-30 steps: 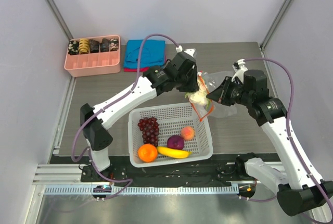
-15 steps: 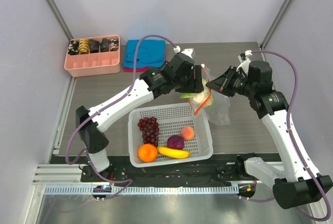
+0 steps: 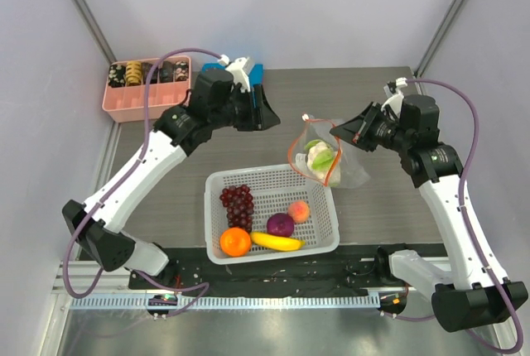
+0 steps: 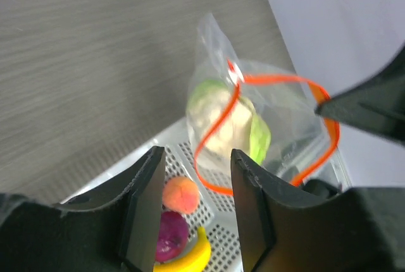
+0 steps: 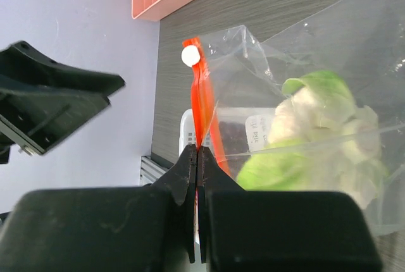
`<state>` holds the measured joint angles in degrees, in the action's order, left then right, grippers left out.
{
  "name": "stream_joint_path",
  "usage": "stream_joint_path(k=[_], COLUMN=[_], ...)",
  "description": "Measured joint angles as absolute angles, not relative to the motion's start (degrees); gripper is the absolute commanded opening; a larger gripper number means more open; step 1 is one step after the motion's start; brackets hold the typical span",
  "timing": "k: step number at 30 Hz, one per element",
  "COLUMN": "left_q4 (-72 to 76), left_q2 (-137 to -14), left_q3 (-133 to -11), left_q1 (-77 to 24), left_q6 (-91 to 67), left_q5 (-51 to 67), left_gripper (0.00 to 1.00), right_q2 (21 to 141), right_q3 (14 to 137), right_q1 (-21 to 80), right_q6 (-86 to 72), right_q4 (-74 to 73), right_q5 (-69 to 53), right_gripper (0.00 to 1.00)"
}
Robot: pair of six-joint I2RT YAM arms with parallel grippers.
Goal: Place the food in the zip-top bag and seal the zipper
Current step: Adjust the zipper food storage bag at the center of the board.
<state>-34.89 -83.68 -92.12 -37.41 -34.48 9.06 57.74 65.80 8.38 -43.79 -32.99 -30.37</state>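
The zip-top bag (image 3: 346,167) hangs from my right gripper (image 3: 336,132), just beyond the basket's far right corner. That gripper (image 5: 197,153) is shut on the orange-red zipper (image 5: 202,104). White-green cauliflower (image 3: 320,157) sits inside the bag, and the zipper (image 4: 215,142) forms an open loop around the bag's mouth. My left gripper (image 3: 262,113) is open and empty, well to the left of the bag and above the table. Its fingers (image 4: 147,205) frame the peach (image 4: 179,194), purple onion (image 4: 169,237) and banana (image 4: 193,258) below. Grapes (image 3: 238,205) and an orange (image 3: 235,242) also lie in the basket.
The white mesh basket (image 3: 319,240) stands at the near middle of the table. A pink tray (image 3: 141,108) with dark items is at the back left, next to a blue cloth (image 3: 258,74) partly hidden by my left arm. Grey walls close in both sides.
My left gripper has opened, left the bag's mouth and swung back to the left. The bag with the cauliflower now hangs from my right gripper alone.
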Motion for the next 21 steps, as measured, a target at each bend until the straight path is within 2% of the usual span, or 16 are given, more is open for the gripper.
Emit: stream_joint_path(k=[11, 13, 17, 21], left_q4=[-31.31, -31.11, -30.68, -30.87], left_q2=[-85.60, -86.65, -90.72, -95.92], left_q3=[-83.81, -82.89, -84.82, -91.35], left_q1=[-44.27, -45.78, -47.35, -47.35], left_q6=[-34.15, -34.26, -34.48, -34.46], left_q5=[14.57, 14.52, 14.57, 15.84], left_gripper=[0.50, 0.44, 0.00, 0.00], right_q2=[57.74, 57.74, 57.56, 56.69], right_q3=[67.42, 67.44, 68.36, 71.46], right_q1=[8.16, 8.12, 8.12, 8.01], right_q6=[-43.18, -42.70, -40.58, -35.62], right_q4=[-33.01, -33.28, -35.18, -40.21], right_q5=[-30.30, -30.06, -28.86, -23.49], right_gripper=[0.01, 0.01, 0.01, 0.01])
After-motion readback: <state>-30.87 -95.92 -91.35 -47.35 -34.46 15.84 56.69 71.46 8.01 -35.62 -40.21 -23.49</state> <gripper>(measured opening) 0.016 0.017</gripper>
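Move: The left hand, empty and half open, goes for the near-left side of the bag's orange zipper rim, about 6 cm back, 6 cm to its right and 8 cm below. The cauliflower in the bag is some 3 cm back, 13 cm right and 15 cm down; the peach is about 12 cm back, 8 cm right and 28 cm down. From the right hand, still pinching the rim's other side, that left stretch of rim lies roughly 10 cm left, 3 cm back and 6 cm lower. The left hand sinks about 8 cm while travelling some 6 cm right and 6 cm back to the left side of the bag's open mouth, its wrist turning about 15 degrees clockwise, then shuts its half-open fingers on the orange zipper rim and carries on about 3 cm right and slightly forward. The right hand keeps its pinch on the opposite rim, rising about a centimetre and, near the end, drawing some 2 cm right as it tilts. ##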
